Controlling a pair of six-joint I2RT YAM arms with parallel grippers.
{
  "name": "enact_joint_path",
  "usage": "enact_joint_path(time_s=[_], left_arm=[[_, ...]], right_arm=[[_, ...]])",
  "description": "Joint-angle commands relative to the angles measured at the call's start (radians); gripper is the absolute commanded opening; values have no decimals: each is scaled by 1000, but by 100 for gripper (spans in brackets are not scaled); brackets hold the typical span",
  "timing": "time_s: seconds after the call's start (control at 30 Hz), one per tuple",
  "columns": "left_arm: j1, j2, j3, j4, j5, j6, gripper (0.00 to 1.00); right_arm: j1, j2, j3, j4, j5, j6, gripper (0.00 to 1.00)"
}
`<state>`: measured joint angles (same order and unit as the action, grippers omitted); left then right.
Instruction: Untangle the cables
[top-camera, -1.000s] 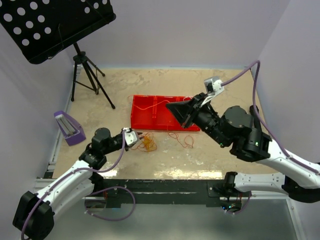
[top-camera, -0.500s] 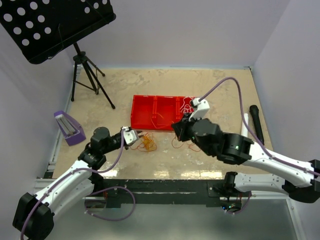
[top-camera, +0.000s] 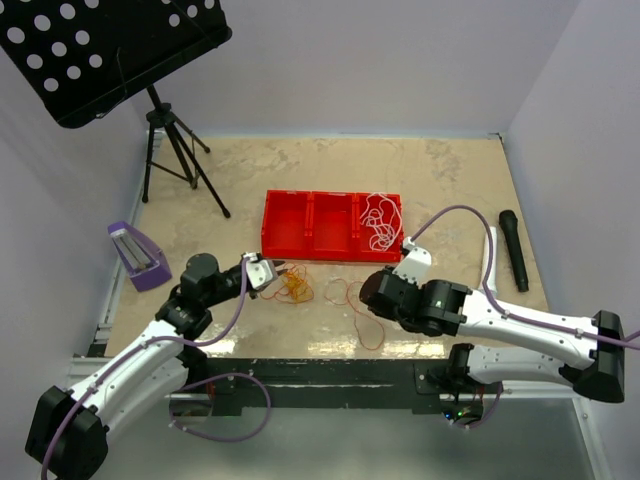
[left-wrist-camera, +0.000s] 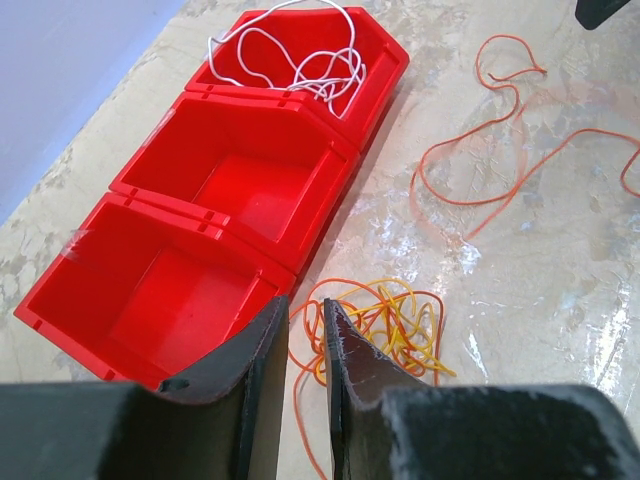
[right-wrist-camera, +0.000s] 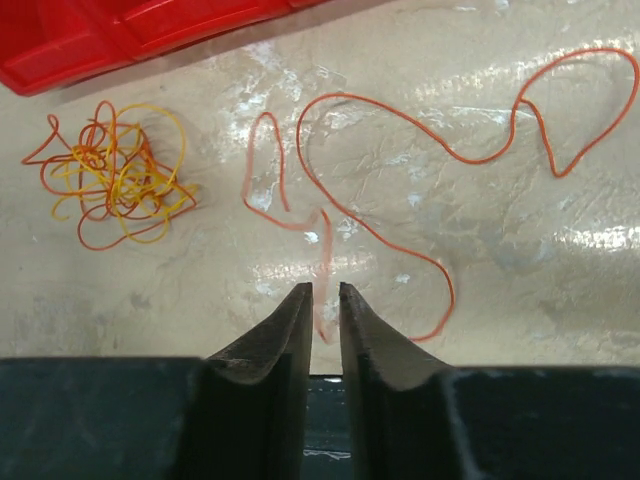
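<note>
A tangle of orange and yellow cables (top-camera: 295, 288) lies on the table in front of the red tray (top-camera: 285, 248). My left gripper (left-wrist-camera: 305, 305) sits low at its left edge. Its jaws stand a narrow gap apart, and one orange strand runs along the table through that gap. A loose red cable (right-wrist-camera: 400, 130) sprawls to the right of the tangle (right-wrist-camera: 115, 175). My right gripper (right-wrist-camera: 323, 290) is at its near end, jaws slightly open, with a blurred strand end between them. A white cable (top-camera: 378, 222) lies in the tray's right compartment.
A black music stand on a tripod (top-camera: 180, 160) stands at the back left. A purple holder (top-camera: 137, 255) is by the left wall and a black microphone (top-camera: 514, 250) lies at the right. The tray's left and middle compartments (left-wrist-camera: 230, 190) hold nothing.
My right arm swung down from over the tray to the table's front and its jaws parted. The red cable now lies spread on the table. The left arm stayed put.
</note>
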<state>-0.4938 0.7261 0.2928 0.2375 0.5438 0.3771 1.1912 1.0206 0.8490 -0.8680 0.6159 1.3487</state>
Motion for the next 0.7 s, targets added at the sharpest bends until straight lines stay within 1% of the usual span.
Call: enact_joint_path(time_s=[0.0,0.07,0.1,0.2,0.3,0.33,0.4,0.43,0.6,0.67], left_arm=[[4,-16,37,16,22,-14,25],[4,-19,34,20,24,-14,25],[4,-20,32,22,24,-14,25],[6,-25,31,22,27,-17,25],[4,-27,32,16,28,-15,25],[4,-27,34,13,30,-15,25],[4,-28,35,11,31,-12,25],[6,-28,37,8,31,-9,25],[4,-31,39,-7,38,0,25],[4,-31,39,-12,39,6,25]], right_arm=[[2,24,4,-74,57,164,25],[1,62,-7,-94,67,194,29],[-4,74,-16,-89,62,199,32],[-25,107,-39,-51,45,196,48],[-48,125,-44,-26,44,182,68],[-65,128,-45,-11,45,162,71],[-81,133,-50,74,33,51,92],[-84,136,-50,128,16,-12,98],[-88,232,19,187,-25,-218,99],[-93,275,60,245,-53,-380,98]])
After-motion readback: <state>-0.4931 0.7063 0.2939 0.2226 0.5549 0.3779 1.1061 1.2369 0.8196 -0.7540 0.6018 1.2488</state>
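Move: The near loop of the loose orange cable lies about 12 cm below the empty right hand and roughly 3 cm back, neither left nor right. From that hand, the orange-yellow tangle sits some 16 cm left and 4 cm ahead, and the middle of the red bin about 18 cm ahead and 8 cm left, both about 11 cm lower. From the left hand, the same cable loop is roughly 18 cm right and 10 cm back. Down towards the loose orange cable, the right hand sinks about 5 cm. It first drifts nearly 2 cm right, then comes back left while easing some 2 cm forward. The slightly parted fingers spread to fully open, and the hand rolls about 10 degrees, left side dipping. No new touch can be made out. ##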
